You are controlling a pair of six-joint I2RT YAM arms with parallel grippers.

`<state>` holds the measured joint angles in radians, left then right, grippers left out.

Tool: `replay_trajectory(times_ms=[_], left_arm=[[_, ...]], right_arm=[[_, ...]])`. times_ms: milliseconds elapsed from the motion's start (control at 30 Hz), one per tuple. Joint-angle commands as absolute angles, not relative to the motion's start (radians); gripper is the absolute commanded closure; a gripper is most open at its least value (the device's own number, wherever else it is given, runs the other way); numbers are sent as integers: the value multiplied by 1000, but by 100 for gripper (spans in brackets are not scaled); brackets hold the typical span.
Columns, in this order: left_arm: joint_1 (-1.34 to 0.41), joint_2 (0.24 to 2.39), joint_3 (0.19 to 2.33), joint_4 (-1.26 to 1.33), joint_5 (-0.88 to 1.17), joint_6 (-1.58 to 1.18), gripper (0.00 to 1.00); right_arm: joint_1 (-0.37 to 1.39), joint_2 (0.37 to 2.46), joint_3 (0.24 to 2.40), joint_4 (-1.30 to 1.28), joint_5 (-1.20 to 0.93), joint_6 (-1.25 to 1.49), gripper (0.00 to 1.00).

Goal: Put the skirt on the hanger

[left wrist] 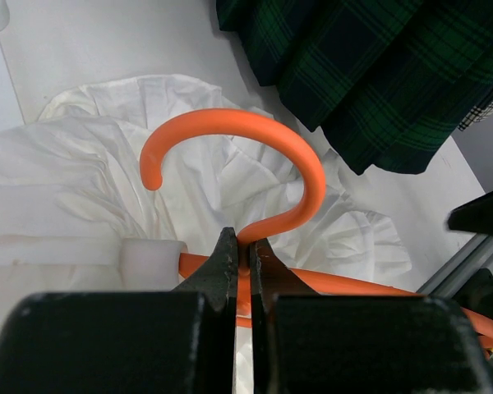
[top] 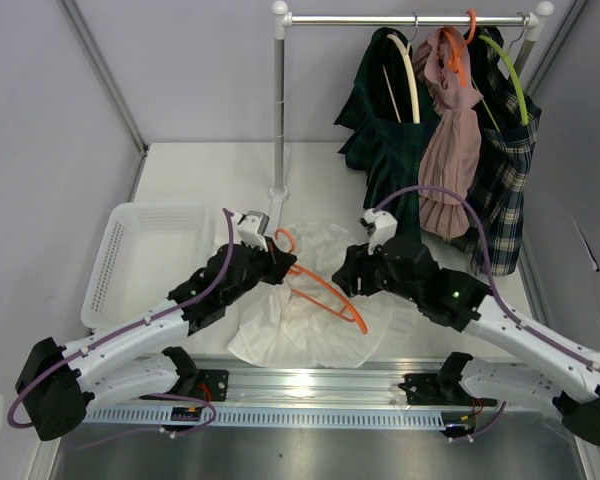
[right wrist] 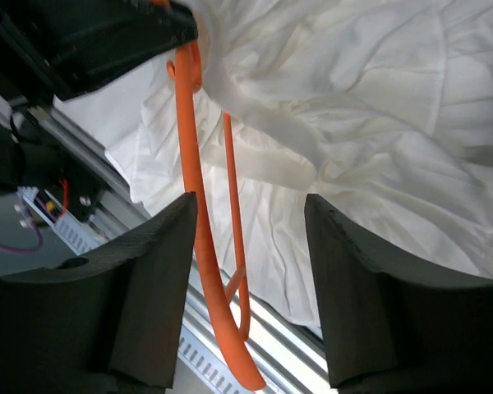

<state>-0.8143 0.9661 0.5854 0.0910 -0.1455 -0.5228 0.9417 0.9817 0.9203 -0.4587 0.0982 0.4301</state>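
Observation:
The white skirt (top: 315,325) lies crumpled on the table between the two arms. An orange hanger (top: 325,290) is held above it, its hook (left wrist: 255,139) pointing up in the left wrist view. My left gripper (top: 280,262) (left wrist: 248,250) is shut on the hanger's neck just below the hook. My right gripper (top: 348,272) (right wrist: 251,205) is open beside the hanger's right end. Between its fingers the hanger's arm (right wrist: 195,205) and the skirt (right wrist: 353,107) show, and the fingers touch neither.
A white slatted basket (top: 140,255) stands at the left. A clothes rail (top: 410,20) on a white pole (top: 278,110) at the back right carries dark green plaid garments (top: 390,150) and a pink one (top: 450,150). A metal rail (top: 320,385) runs along the near edge.

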Motion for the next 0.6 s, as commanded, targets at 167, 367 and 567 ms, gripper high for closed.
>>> replay_trajectory(times_ms=[167,367,567], left_arm=[[-804,942,589,144,-135,-518,100],[-804,937,594,146,-135,-520,100],[-805,928,597,137,-133,-519,100]], right_arm=[[746,893,838,-462,17,505,48],[750,1021,779,-376,-52,514,62],[837,1160,772,-302,-6,512,66]])
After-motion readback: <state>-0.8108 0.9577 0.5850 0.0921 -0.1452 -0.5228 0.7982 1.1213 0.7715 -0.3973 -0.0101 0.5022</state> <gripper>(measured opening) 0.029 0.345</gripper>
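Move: The near target for the right hand is the loose lip of the white skirt's waistband, about 6 cm ahead, 3 cm to its left and 14 cm below. The middle of the hanger's free arm is some 2 cm back, 3 cm left and 5 cm below that hand, and the arm's tip about 8 cm back, 5 cm right and 7 cm below. From the left hand the lip is roughly 10 cm right, 1 cm back and 10 cm below. The right hand, already clear of the orange hanger, swings about 4.5 cm to its right and 3 cm forward, then turns down and sinks roughly 10 cm towards the waistband on the far side of the hanger's free arm, easing a little back to the left as it drops. On the way its fingers tip some 15 degrees further down and narrow from well open to about a third open without shutting on anything, while the left hand stays in place and keeps the hanger pinched at its neck. ##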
